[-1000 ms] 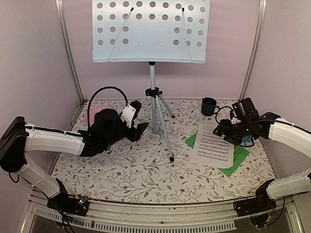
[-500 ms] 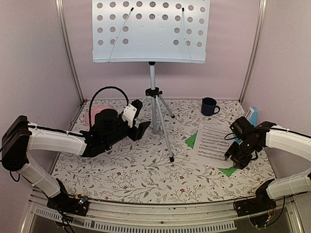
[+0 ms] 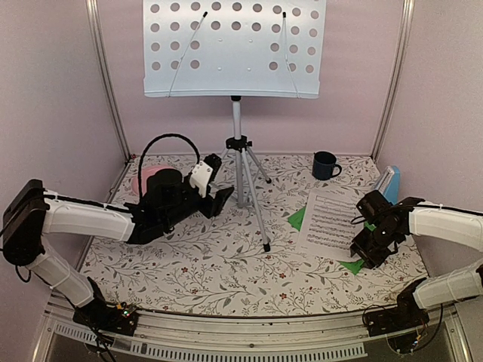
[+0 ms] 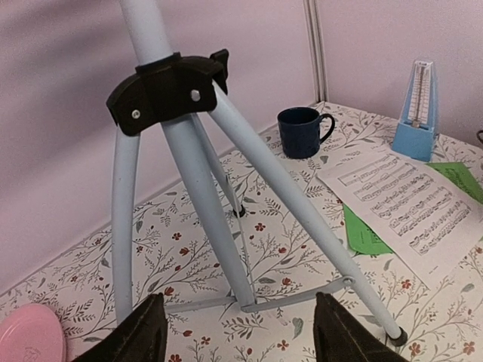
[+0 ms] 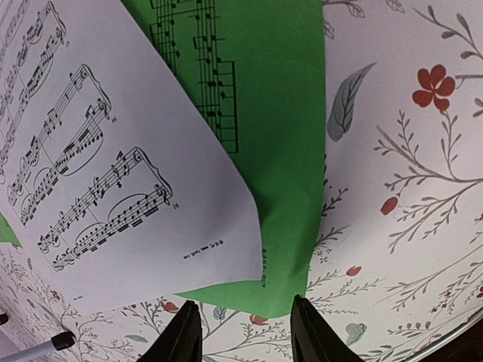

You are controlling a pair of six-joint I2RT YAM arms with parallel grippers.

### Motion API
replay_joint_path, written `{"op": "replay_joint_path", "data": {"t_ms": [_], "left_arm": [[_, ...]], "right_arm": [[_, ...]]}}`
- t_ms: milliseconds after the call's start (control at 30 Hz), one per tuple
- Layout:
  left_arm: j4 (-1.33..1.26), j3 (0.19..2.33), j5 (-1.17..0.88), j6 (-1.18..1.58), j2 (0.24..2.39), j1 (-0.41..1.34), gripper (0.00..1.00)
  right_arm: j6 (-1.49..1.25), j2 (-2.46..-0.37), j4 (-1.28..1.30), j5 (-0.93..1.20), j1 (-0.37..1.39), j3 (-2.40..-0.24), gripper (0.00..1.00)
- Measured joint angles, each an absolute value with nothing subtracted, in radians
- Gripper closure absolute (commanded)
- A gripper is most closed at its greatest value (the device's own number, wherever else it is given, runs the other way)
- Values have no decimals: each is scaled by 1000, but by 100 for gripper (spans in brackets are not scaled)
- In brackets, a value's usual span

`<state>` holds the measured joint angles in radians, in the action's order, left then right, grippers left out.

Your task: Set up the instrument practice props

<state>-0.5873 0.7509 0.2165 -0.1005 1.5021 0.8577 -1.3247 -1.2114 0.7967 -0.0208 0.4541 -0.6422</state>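
Note:
The pale perforated music stand (image 3: 234,49) rises on its silver tripod (image 3: 240,162) at the back centre. My left gripper (image 4: 241,332) is open just left of the tripod, and the tripod's legs (image 4: 219,226) fill its view ahead of the fingers. A white sheet-music page (image 3: 328,222) lies on a green page (image 3: 351,265) at the right. My right gripper (image 5: 245,332) hangs low over their near corner, open. Its fingertips straddle the green page's corner (image 5: 272,151), which curls beside the white page (image 5: 98,173). The blue metronome (image 3: 389,183) stands upright by the right wall.
A dark blue mug (image 3: 325,164) stands behind the pages, near the back wall. A pink plate (image 3: 143,179) lies at the back left, partly behind my left arm. The tripod's front leg (image 3: 260,226) reaches toward the table's middle. Frame posts stand at the back corners.
My right gripper has swung from beside the metronome down to the near corner of the pages, and its jaws have narrowed. The metronome now shows. The left arm has barely moved.

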Motion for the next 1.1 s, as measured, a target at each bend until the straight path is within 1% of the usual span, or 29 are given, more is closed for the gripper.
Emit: {"op": "replay_joint_path", "data": {"t_ms": [267, 433, 733, 900, 967, 1100], "left_arm": [[-587, 751, 216, -108, 1515, 858, 33], [-588, 751, 217, -113, 1524, 858, 33], [-592, 751, 217, -123, 1548, 858, 33], [-593, 751, 216, -125, 1551, 858, 33], [-593, 751, 216, -126, 1551, 858, 32], [-594, 751, 217, -128, 1551, 858, 33]], "right_arm": [[-1336, -1226, 767, -32, 424, -641, 71], [-1338, -1237, 750, -32, 406, -640, 73], [-1337, -1273, 712, -23, 385, -617, 74], [-1336, -1292, 692, -20, 385, -613, 77], [-1335, -1292, 687, -21, 385, -611, 80], [-1335, -1291, 682, -27, 385, -600, 92]]}}
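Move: The right hand, fingers down, hovers almost over the near right corner of the white music sheet: about 1 cm ahead, 1 cm right and 3 cm below. The green sheet's near corner pokes out some 3 cm behind the hand and 1 cm right; the blue metronome stands roughly 20 cm ahead and 12 cm right. From the left hand, that white corner lies about 45 cm right, 12 cm back and 20 cm down. The right fingertips come down onto the white sheet's near right corner and close in on it from either side, going from under half open to nearly shut. To get there the hand first eases just over 1 cm forward and about 1 cm right, then sinks some 2 cm, still pointing down. The left hand, empty and open beside the stand, sinks about 2 cm. ##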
